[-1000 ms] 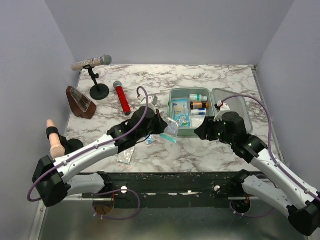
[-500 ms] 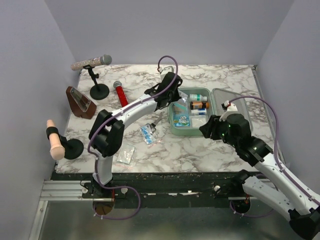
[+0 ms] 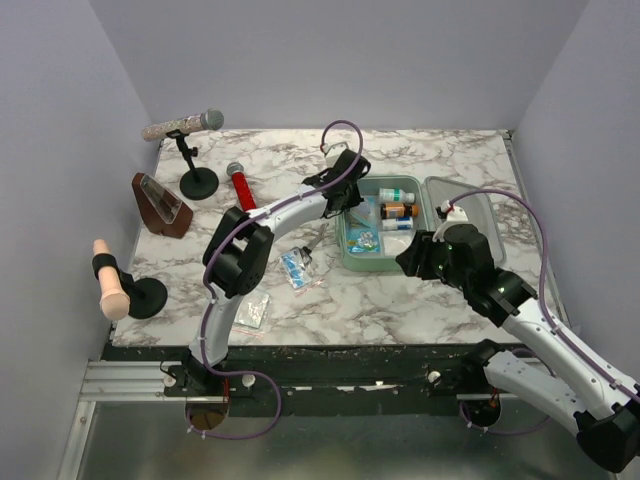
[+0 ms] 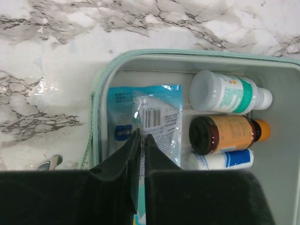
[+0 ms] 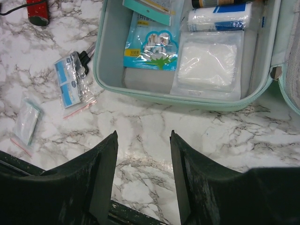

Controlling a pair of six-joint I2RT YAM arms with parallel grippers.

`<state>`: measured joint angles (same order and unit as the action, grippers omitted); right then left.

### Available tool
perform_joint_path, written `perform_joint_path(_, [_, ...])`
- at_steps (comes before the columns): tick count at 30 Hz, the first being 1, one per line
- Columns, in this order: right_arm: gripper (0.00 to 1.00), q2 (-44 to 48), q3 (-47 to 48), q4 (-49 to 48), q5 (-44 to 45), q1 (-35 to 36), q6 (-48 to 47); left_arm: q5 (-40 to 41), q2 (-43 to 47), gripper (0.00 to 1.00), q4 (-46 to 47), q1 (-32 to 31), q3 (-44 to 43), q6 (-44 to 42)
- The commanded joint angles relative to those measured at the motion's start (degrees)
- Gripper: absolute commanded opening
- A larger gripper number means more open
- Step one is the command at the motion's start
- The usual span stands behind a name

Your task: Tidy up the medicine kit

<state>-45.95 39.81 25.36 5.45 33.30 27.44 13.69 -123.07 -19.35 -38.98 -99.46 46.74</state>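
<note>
The medicine kit lies open on the marble table, a mint-green case with its lid folded out to the right. My left gripper hangs over its left half. In the left wrist view the jaws stand almost together, pinching the edge of a clear packet with a barcode over a blue packet. Beside it lie a white bottle, an amber bottle and a white roll. My right gripper is open over bare table, just in front of the kit's near wall.
Two loose packets lie on the table left of the kit. Farther left are a red microphone, a microphone on a stand, a brown wedge and a peach handle on a black base.
My left arm has swung from the table in front of the kit down over its left half, carrying the packet. The right arm has hardly moved.
</note>
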Motion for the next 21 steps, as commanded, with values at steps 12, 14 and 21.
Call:
perform_joint_path(12, [0.57, -0.36, 0.18, -0.67, 0.09, 0.28, 0.07, -0.25, 14.05, 0.69, 2.04, 1.45, 7.24, -1.21])
perform_joint_path(14, [0.57, -0.10, -0.17, -0.84, -0.35, 0.28, -0.02, 1.85, 21.95, 0.76, 2.91, 1.36, 15.92, -1.21])
perform_joint_path(21, [0.57, -0.80, -2.54, -2.69, -1.93, 0.28, -0.28, 10.04, 46.48, 0.99, -2.71, 2.24, 43.43, 1.24])
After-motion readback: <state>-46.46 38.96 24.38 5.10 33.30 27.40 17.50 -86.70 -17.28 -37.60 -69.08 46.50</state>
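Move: The left hand still pinches the clear bag just inside the left part of the case, its middle about 2 cm ahead and 3 cm below. The white-green bottle lies some 10 cm right and 4 cm ahead, the brown bottle 11 cm right and level, the scissors about 10 cm left and 8 cm back. From the right hand, the bag lies roughly 18 cm ahead, 11 cm left and 9 cm below. The left hand opens wide, releasing the bag, then lifts back and left about 10 cm each way. ##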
